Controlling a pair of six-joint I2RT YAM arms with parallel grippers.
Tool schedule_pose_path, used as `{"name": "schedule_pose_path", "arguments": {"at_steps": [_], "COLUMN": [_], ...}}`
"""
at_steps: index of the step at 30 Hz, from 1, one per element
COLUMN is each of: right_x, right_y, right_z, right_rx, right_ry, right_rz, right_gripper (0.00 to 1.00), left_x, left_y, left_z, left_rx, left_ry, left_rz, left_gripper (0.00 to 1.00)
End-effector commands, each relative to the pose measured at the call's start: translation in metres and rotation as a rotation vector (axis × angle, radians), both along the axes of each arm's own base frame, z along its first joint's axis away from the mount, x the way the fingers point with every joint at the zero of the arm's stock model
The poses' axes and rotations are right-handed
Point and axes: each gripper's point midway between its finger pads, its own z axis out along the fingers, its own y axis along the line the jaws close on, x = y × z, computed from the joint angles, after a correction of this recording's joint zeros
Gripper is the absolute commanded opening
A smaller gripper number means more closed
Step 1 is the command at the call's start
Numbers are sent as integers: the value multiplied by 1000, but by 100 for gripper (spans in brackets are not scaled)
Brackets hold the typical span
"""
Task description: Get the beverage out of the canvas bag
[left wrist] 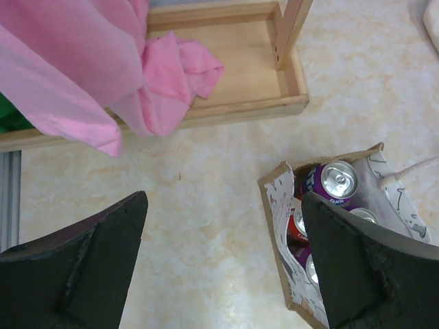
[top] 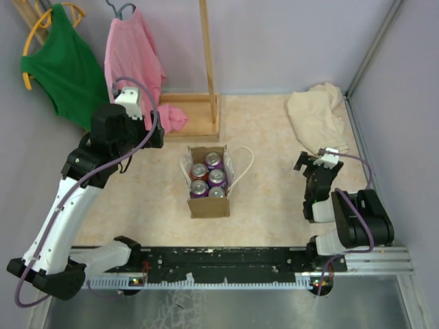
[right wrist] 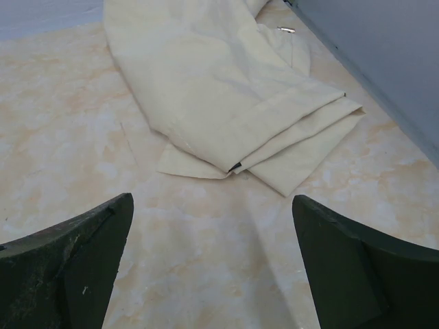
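Observation:
The brown canvas bag (top: 208,207) stands open at the table's middle, its thin white handles (top: 245,163) hanging over the sides. Several cans stand upright inside: a purple can (top: 215,161) at the far end, a red can (top: 199,171) and more purple ones. My left gripper (top: 156,136) is open and empty, up and to the left of the bag. In the left wrist view the gripper (left wrist: 224,199) hovers over bare table, with the bag (left wrist: 278,205), a purple can (left wrist: 336,181) and a red can (left wrist: 298,223) by its right finger. My right gripper (top: 310,164) is open and empty, well right of the bag.
A cream cloth (top: 319,113) lies at the back right, just ahead of the right gripper (right wrist: 212,199) in the right wrist view (right wrist: 226,89). A wooden rack base (top: 195,116) stands behind the bag, with a pink garment (top: 134,62) and a green one (top: 62,68) hanging.

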Motion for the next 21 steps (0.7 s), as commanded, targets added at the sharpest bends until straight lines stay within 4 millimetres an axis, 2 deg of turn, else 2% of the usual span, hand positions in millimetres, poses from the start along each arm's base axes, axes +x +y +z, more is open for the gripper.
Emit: {"name": "schedule_pose_path", "arguments": {"at_steps": [1, 5, 12, 17, 21], "right_x": [4, 4, 4, 4, 4], "right_y": [-2, -2, -2, -2, -2], "right_z": [11, 12, 11, 11, 11], "right_rx": [-11, -11, -11, -12, -12], "right_ry": [-42, -42, -42, -41, -41], "right_rz": [-4, -5, -5, -6, -5], "right_gripper": [99, 99, 99, 99, 99], "left_x": [-5, -8, -13, -16, -11], "left_y": [-4, -9, -34, -81, -103], "left_z": [-12, -4, 0, -5, -12], "left_rx": [-6, -36, -97, -182, -174], "left_ry": [32, 7, -8, 23, 34], "left_rz": [-22, -47, -185, -402, -452], "left_gripper": [99, 99, 99, 99, 99]}}
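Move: The canvas bag with its cans stands about 16 cm to the right of the left hand, some 4 cm nearer the base and roughly 27 cm below. The pink garment hangs about 20 cm ahead and 5 cm to the left of this hand, around 10 cm lower. For the idle right hand, the bag is about 39 cm to the left and 9 cm back, a few centimetres lower. Heading for the canvas bag, the left hand first dips by about 1.5 cm, then swings right with growing speed, some 7 cm in all, still high above the table. The wrist turns about 20 degrees clockwise and rolls slightly, left side down; the open fingers stay wide and touch nothing. ##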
